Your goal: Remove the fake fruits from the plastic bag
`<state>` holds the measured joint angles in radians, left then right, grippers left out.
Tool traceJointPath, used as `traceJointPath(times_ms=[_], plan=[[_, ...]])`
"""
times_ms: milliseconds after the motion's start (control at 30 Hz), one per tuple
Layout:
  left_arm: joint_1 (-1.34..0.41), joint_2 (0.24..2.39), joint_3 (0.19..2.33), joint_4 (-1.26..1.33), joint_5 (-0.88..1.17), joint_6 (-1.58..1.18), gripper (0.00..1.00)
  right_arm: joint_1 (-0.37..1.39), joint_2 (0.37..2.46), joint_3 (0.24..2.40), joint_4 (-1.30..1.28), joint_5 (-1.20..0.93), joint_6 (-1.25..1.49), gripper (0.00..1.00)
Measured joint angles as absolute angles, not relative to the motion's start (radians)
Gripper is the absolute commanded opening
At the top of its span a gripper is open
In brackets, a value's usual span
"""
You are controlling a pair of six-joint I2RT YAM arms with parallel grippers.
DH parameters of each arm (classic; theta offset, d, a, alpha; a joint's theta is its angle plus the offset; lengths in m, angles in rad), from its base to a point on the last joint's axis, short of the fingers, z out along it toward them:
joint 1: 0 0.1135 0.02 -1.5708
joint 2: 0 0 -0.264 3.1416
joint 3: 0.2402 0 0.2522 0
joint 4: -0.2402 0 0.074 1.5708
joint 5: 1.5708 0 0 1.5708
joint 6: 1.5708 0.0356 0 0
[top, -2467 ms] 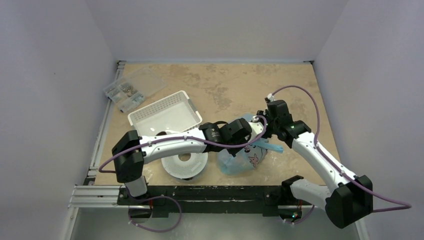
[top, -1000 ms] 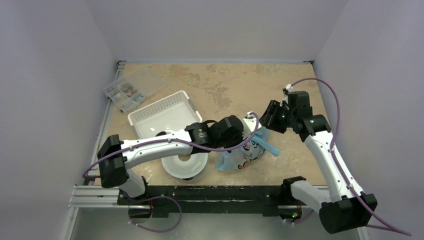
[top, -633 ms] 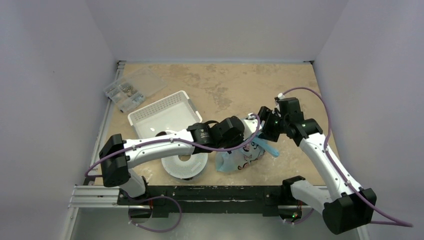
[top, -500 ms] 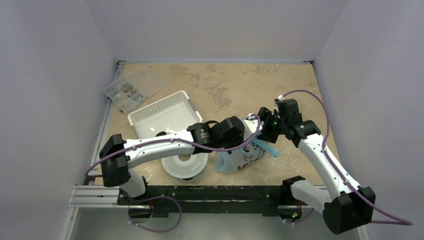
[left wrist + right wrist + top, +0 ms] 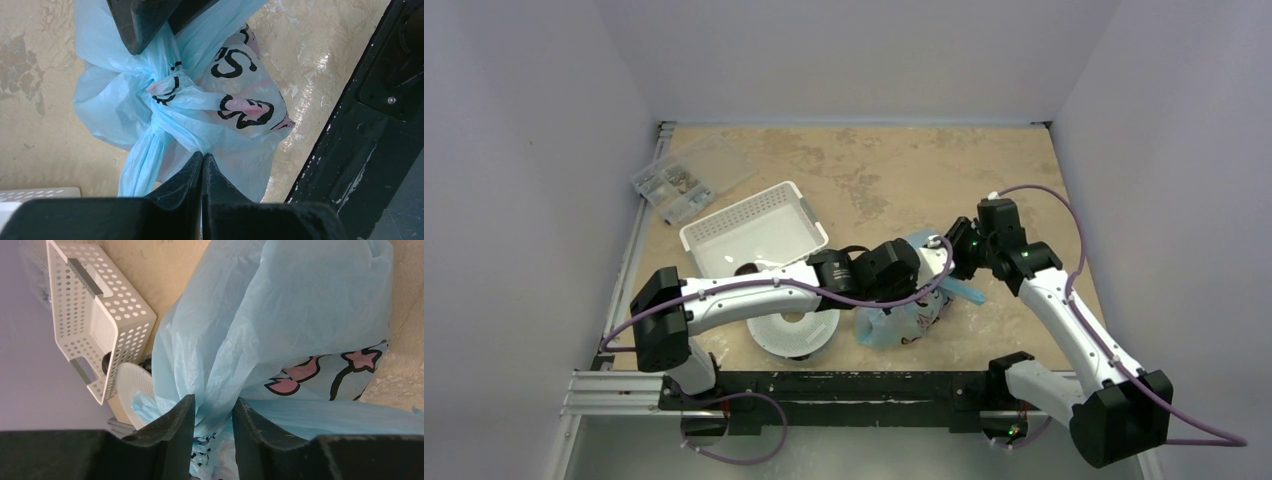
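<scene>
The light-blue plastic bag point(image 5: 904, 315) with pink and black print lies on the table in front of the arm bases, its handles tied in a knot point(image 5: 167, 92). My left gripper point(image 5: 202, 155) is shut, its tips pinching the film just below the knot. My right gripper point(image 5: 212, 402) comes in from the right and has closed on a bunched fold of the bag point(image 5: 300, 315), which fills the narrow gap between its fingers. In the top view both grippers, left point(image 5: 927, 272) and right point(image 5: 954, 255), meet over the bag's top. The fake fruits are hidden.
A white slotted basket point(image 5: 754, 230) stands left of the bag, with a small dark object point(image 5: 746, 268) at its near edge. A round white perforated disc point(image 5: 799, 330) lies in front of it. A clear parts box point(image 5: 686, 180) sits far left. The black base rail point(image 5: 350, 140) runs beside the bag.
My right gripper, pulled back to the right a second ago, has come back to the bag and narrowed onto a fold. The left gripper stayed shut on the bag, shifting slightly right.
</scene>
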<state>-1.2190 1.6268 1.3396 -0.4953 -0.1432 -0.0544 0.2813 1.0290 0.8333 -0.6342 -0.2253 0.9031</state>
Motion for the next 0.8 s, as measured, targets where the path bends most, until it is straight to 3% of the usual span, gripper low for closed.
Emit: traceJointPath(times_ms=[100, 467, 700, 800], plan=[[-1.220, 1.627, 1.344, -0.498, -0.139, -0.053, 0.00, 0.282, 1.044, 0.830, -0.618, -0.226, 0.920, 0.00], [-1.224, 1.627, 1.349, -0.495, -0.165, -0.040, 0.00, 0.270, 1.137, 0.912, -0.640, -0.199, 0.957, 0.00], [-1.227, 1.626, 1.349, -0.440, -0.199, -0.032, 0.00, -0.012, 1.164, 0.970, -0.669, -0.227, 0.841, 0.00], [-1.228, 1.625, 1.348, -0.435, -0.203, -0.032, 0.00, -0.037, 1.167, 0.970, -0.673, -0.233, 0.784, 0.00]])
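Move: The right hand's half-open fingers already straddle bunched bag film, its middle about 1 cm ahead of the hand and 2 cm below, level sideways. From this hand the bag's knot lies some 2 cm to the left, 1 cm back and 2 cm lower, the loose blue strap about 7 cm right and 5 cm back, and the full bag body roughly 5 cm left, 7 cm back and 9 cm down. From the left hand, that same film is about 5 cm right and 4 cm ahead, near level. Sinking barely 1 cm, the right hand shuts its fingers on the bag film beside the knot, then pulls quickly to the right and forward, about 10 cm away from the left hand, yawing some 15 degrees clockwise. The left hand keeps its pinch on its own fold of film and late on gives about 2 cm upward, forward and right. ##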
